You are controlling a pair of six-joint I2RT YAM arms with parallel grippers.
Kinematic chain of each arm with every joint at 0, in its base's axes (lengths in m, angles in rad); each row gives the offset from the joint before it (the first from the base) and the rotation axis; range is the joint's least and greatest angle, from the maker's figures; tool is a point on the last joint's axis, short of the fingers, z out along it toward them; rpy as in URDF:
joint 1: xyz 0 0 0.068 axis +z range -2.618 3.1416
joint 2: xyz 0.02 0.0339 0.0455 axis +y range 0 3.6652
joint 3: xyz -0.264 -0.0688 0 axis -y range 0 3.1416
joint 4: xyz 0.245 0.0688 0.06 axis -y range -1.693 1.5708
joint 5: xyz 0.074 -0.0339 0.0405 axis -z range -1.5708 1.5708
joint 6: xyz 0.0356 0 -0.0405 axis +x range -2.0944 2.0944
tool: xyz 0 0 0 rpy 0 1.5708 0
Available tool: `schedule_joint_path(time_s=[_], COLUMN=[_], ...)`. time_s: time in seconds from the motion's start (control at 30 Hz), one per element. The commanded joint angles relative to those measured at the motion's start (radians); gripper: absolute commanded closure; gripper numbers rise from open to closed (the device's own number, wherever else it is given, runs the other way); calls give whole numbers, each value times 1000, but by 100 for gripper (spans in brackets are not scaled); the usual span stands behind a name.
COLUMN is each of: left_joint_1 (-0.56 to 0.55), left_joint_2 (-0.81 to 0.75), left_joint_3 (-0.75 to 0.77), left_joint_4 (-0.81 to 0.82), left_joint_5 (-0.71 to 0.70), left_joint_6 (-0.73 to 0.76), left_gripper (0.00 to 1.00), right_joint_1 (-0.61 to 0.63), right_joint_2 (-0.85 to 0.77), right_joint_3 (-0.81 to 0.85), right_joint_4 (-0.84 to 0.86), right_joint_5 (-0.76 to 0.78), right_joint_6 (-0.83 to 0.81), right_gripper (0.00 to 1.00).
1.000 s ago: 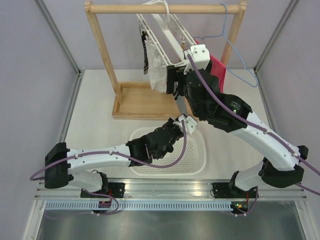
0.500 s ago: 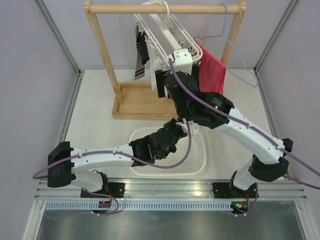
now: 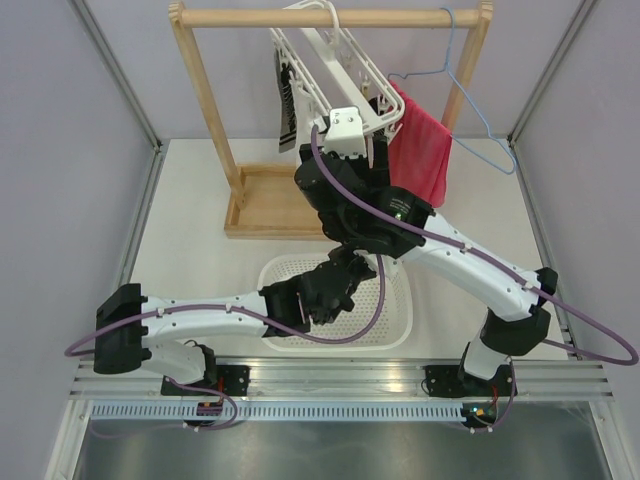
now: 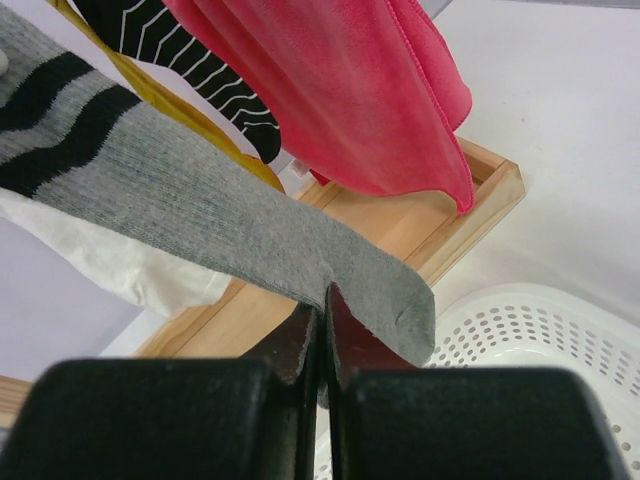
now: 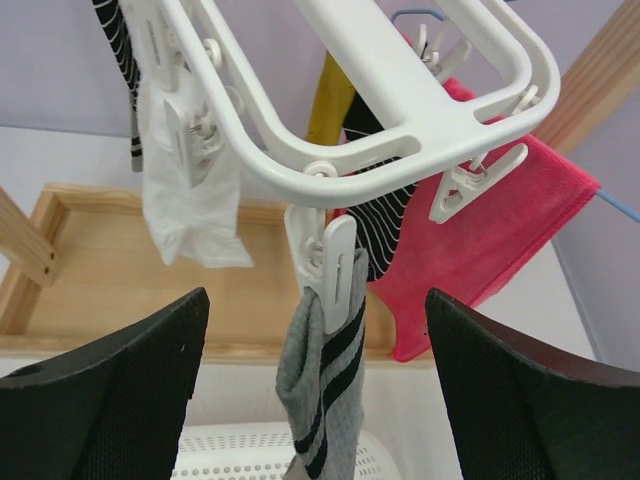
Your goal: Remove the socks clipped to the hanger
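Observation:
The white hanger [image 5: 400,110] [image 3: 325,60] hangs from the wooden rail. One of its clips [image 5: 325,255] holds the cuff of a grey sock [image 5: 325,390] with dark stripes. My right gripper [image 5: 315,300] is open, a finger on each side of that clip and not touching it. My left gripper [image 4: 327,300] [image 3: 350,262] is shut on the toe end of the grey sock [image 4: 200,200], stretching it downward. A white sock [image 5: 190,200], a black-and-white striped sock [image 5: 385,235] [image 3: 287,100] and a mustard yellow sock [image 5: 330,100] also hang from the hanger.
A red towel [image 3: 420,150] hangs behind the hanger, draped over a blue wire hanger [image 3: 470,90]. The wooden rack [image 3: 205,90] stands on a wooden tray base [image 3: 280,200]. A white perforated basket [image 3: 395,310] lies under the arms.
My right arm has swung left at the hanger's near end, its open fingers now around the grey sock's clip. The hanger and socks have swayed. The left gripper stays shut on the sock.

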Motion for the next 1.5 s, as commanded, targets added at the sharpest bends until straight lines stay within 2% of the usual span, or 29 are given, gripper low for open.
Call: schedule_joint_path(time_s=[0.0,0.43,0.6,0.73,0.77,0.93,1.03,1.1,1.13,1.23,1.47], left_joint_1=[-25,-73,-85,-91,-93,-93,-96,-97,-97,-100,-105], left_joint_2=[-7,15,10,10,9,9,9,9,7,7,6], left_joint_3=[11,12,11,11,11,11,9,8,8,8,5], left_joint_4=[39,73,76,76,76,78,78,76,78,76,76], left_joint_5=[-23,-56,-66,-68,-68,-69,-71,-72,-74,-72,-85], left_joint_6=[53,89,94,96,96,94,94,93,94,94,94], left_gripper=[98,98,98,98,98,98,98,98,98,98,98], right_joint_1=[3,5,5,5,6,9,11,11,11,11,11], right_joint_2=[21,90,74,64,65,70,70,65,62,50,-1], right_joint_3=[32,61,4,-23,-23,-25,-29,-34,-39,-59,-120], right_joint_4=[-42,16,153,248,263,279,293,305,309,332,397], right_joint_5=[116,284,335,344,347,366,378,384,395,406,400], right_joint_6=[-12,-103,-205,-273,-273,-317,-334,-350,-354,-368,-409], right_gripper=[8,8,9,19,27,47,54,66,79,99,99])
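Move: The clip pinching the grey sock's cuff sits between the open right fingers, about 2 cm ahead of that hand, 1 cm to its right and 1 cm higher. From the left hand, which already holds the sock lower down, the clip is roughly 10 cm straight ahead and 14 cm up. Beyond the clip, the white sock hangs some 6 cm farther out and 7 cm left, the striped sock 8 cm out and 4 cm right. Ease the right gripper a centimetre or so forward and to the right, turning it about 15 degrees clockwise and rolling its left side down, then close the fingers from wide open to nearly shut, pinching the clip. Keep the left gripper shut on the grey sock and draw it back about 3 cm, away from the clip: most of it before the right fingers close, the last bit once they are shut. ##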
